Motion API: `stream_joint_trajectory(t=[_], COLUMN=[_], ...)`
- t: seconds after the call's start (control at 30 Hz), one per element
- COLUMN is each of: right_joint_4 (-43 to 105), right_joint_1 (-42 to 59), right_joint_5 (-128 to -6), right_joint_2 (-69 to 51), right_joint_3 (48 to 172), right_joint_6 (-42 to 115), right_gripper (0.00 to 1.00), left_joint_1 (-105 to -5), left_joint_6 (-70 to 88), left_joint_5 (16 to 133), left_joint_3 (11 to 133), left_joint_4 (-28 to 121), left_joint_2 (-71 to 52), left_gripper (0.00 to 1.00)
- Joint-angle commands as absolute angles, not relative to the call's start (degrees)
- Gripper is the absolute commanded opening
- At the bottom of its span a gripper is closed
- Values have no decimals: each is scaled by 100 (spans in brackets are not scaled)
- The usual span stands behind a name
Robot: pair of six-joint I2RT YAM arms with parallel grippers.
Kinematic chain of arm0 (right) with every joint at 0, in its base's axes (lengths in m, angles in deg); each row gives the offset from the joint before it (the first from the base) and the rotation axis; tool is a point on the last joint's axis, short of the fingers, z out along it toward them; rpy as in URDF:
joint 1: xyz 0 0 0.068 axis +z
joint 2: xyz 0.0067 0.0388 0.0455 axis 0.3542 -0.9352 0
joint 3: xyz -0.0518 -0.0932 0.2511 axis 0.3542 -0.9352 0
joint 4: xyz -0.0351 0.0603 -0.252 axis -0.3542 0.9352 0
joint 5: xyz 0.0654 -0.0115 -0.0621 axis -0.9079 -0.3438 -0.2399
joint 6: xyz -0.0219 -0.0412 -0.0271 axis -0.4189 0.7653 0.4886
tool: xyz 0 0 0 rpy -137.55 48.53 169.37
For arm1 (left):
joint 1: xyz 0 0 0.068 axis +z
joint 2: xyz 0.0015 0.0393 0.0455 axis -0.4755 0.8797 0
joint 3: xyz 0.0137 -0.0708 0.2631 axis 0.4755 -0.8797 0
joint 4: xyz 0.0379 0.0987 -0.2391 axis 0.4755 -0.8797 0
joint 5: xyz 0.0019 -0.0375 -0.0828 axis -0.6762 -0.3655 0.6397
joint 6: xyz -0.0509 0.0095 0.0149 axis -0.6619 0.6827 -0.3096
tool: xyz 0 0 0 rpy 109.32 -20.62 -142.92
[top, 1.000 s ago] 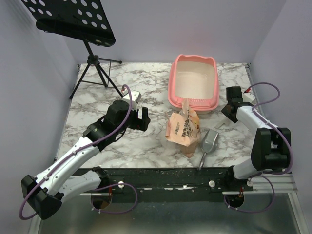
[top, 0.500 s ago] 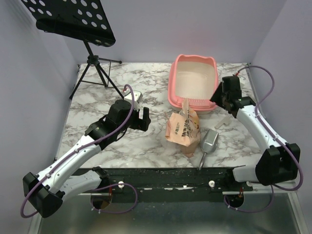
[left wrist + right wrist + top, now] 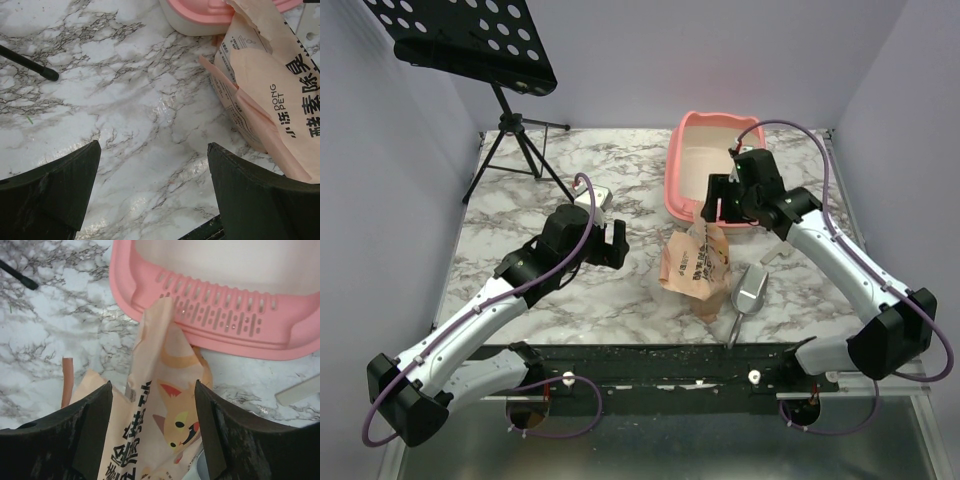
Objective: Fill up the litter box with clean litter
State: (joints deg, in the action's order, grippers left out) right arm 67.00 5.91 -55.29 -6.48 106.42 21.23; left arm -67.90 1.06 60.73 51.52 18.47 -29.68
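Note:
The pink litter box [image 3: 674, 185] stands at the back centre, its pale inside [image 3: 715, 150] showing; its slotted near rim [image 3: 225, 325] fills the top of the right wrist view. The clean litter is out of view. An orange-tan printed bag [image 3: 695, 262] lies just in front of the box, its twisted top against the rim. My right gripper [image 3: 722, 207] hovers open above the bag's top [image 3: 165, 405], touching nothing, with the bag showing between the fingers [image 3: 152, 390]. My left gripper [image 3: 610, 245] is open and empty over bare marble [image 3: 152, 150], left of the bag [image 3: 270, 90].
A grey metal scoop [image 3: 750, 290] lies right of the bag near the front edge. A black music stand [image 3: 510, 130] stands at the back left, one foot [image 3: 30, 62] near my left gripper. A pale strip [image 3: 300, 390] lies on the marble beside the box.
My right arm has swung left from the table's right side to above the bag and the box's near rim, and its jaws have widened. The left arm has not moved.

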Motion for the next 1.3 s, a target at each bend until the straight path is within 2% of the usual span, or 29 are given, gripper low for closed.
stream_joint_trajectory(t=[0.0,0.43,0.6,0.7,0.77,0.8,0.9,1.07,1.27], right_joint_4=[7339,7331,7471,7621,7691,7718,7770,7578,7007], right_joint_1=[729,1379,1485,1485,1485,1485,1485,1485,1494], right_joint_5=[-6259,-6084,-5601,-5250,-5100,-5065,-5003,-5195,-5732], right_joint_2=[-822,-1376,-1569,-1613,-1640,-1666,-1701,-1474,-859], right_joint_3=[11028,10738,10703,10651,10633,10624,10624,10624,10458], right_joint_6=[2645,2144,2003,1994,1976,1959,1854,1214,-857], right_gripper=[75,75,68,62,52,44,1,1,1], left_joint_1=[-6812,-6803,-6812,-6812,-6803,-6803,-6812,-6803,-6803], left_joint_6=[173,147,138,138,147,147,147,121,50], left_joint_5=[6010,5966,5887,5860,5860,5860,5869,5834,5606], left_joint_3=[5149,5158,5167,5176,5176,5176,5184,5202,5272], left_joint_4=[1836,1775,1757,1731,1722,1731,1713,1670,1503], left_joint_2=[-3003,-3100,-3222,-3302,-3354,-3381,-3425,-3460,-3469], left_gripper=[96,96,96,96,96,96,96,96,96])
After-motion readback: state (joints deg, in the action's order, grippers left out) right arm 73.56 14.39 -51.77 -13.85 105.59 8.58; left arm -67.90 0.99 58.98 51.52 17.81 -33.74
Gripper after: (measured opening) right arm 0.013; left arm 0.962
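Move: Below the right hand, the raised top fold of the litter bag lies about 4 cm back, 3 cm left and 7 cm lower. The litter box's middle is roughly 17 cm ahead of the hand and 3 cm to its right. The scoop lies some 14 cm back and 11 cm right, and the white tool 19 cm right and about 1 cm back. From the left hand the fold lies about 4 cm ahead, 20 cm right and 8 cm lower. Sinking about 7 cm to the bag's raised fold, the open right hand also draws back 4 cm and swings 5 cm left, then comes some 2 cm back right as its fingers shut and pinch the paper. Its fingers tip about 10 to 15 degrees farther down on the way; once shut, it turns roughly 10 degrees clockwise and lifts slightly. The empty left hand rises about 2 cm. ##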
